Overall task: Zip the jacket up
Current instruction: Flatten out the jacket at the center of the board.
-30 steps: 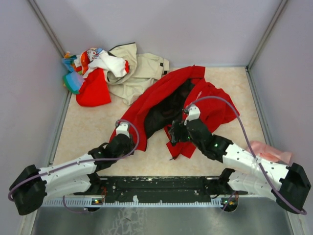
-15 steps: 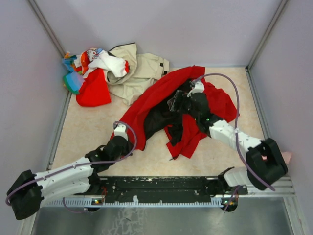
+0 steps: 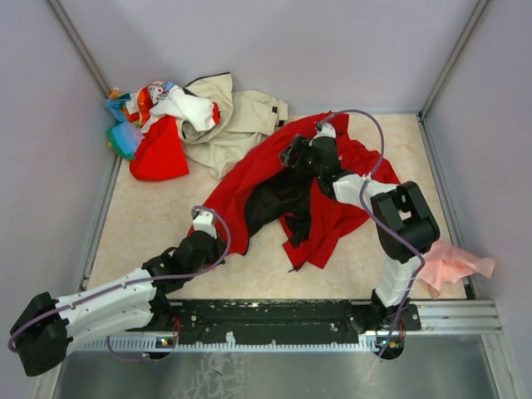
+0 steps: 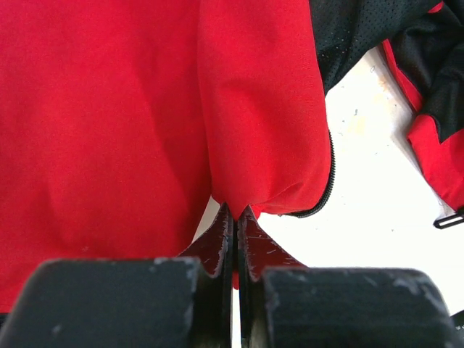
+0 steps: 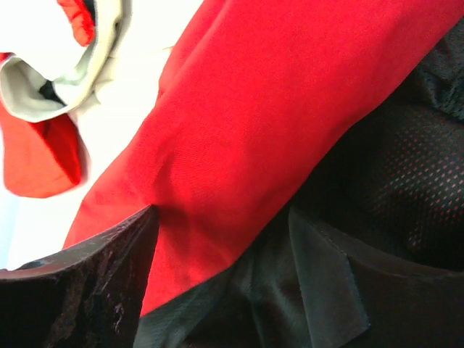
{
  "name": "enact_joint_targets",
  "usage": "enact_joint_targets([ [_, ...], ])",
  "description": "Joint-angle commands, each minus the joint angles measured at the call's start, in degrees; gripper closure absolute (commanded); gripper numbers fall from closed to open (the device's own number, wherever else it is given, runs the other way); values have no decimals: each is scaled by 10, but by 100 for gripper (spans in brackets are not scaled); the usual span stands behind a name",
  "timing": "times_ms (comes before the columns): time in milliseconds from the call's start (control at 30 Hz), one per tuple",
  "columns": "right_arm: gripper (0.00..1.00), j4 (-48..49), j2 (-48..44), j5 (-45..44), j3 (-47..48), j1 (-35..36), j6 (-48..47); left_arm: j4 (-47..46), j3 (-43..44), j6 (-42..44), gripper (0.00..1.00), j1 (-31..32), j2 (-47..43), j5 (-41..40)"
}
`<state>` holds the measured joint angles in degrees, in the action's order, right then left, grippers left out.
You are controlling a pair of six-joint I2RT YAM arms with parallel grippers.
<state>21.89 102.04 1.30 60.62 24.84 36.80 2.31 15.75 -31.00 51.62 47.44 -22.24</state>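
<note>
The bright red jacket (image 3: pixel 332 208) lies crumpled and open mid-table, with its black mesh lining (image 3: pixel 274 195) showing. My left gripper (image 3: pixel 213 233) is at its near-left hem. In the left wrist view that gripper (image 4: pixel 235 212) is shut on a fold of the red fabric (image 4: pixel 254 109), and the black zipper edge (image 4: pixel 330 174) curves just to the right. My right gripper (image 3: pixel 288 157) reaches over the jacket's far part. In the right wrist view it (image 5: pixel 223 216) is open, straddling the red front edge (image 5: pixel 275 123) where it meets the lining (image 5: pixel 391 188).
A beige jacket (image 3: pixel 245 116) and a pile of mixed clothes (image 3: pixel 154 125) lie at the back left. A pink cloth (image 3: pixel 455 263) sits by the right wall. Grey walls close in the table on three sides.
My left gripper has closed on the jacket's hem. My right arm has stretched forward from the jacket's near flap to its far part, staying open.
</note>
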Motion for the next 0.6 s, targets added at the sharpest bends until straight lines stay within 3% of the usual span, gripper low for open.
enact_joint_targets([
  [0,32,20,28,-2,58,-20,1,-17,-6,9,100,-2,-12,11],
  [333,93,-199,-25,-24,167,-51,-109,-36,-5,26,100,-3,-25,45],
  [400,99,-247,-42,-37,194,-57,-134,-40,-2,30,100,-3,-26,58],
  [567,100,-353,-67,-86,265,-70,-192,-35,5,40,100,-3,-49,79],
])
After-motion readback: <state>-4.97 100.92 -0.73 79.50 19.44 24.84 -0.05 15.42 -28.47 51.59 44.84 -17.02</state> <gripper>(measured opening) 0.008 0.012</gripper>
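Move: The red jacket's loose panel edge, beside the black lining, lies about 3 cm ahead of the open right fingers, 1 cm to the right and some 2 cm below. The lining's middle is roughly 9 cm back and 2 cm left of that hand, the beige garment about 9 cm ahead and 16 cm left, both some 10 cm lower. From the left hand, still shut on the near hem, that edge is about 28 cm ahead, 19 cm right and 5 cm up. The jacket's panel edge is pinched by the right hand, which eases about 3 cm forward with a slight dip, shuts its fingers on the red cloth, then carries it some 5 cm to the right while rising about 7 cm from its lowest point, its left side rolling down 10 to 15 degrees. The left hand keeps its grip on the hem, drifting a centimetre or two right and up. ##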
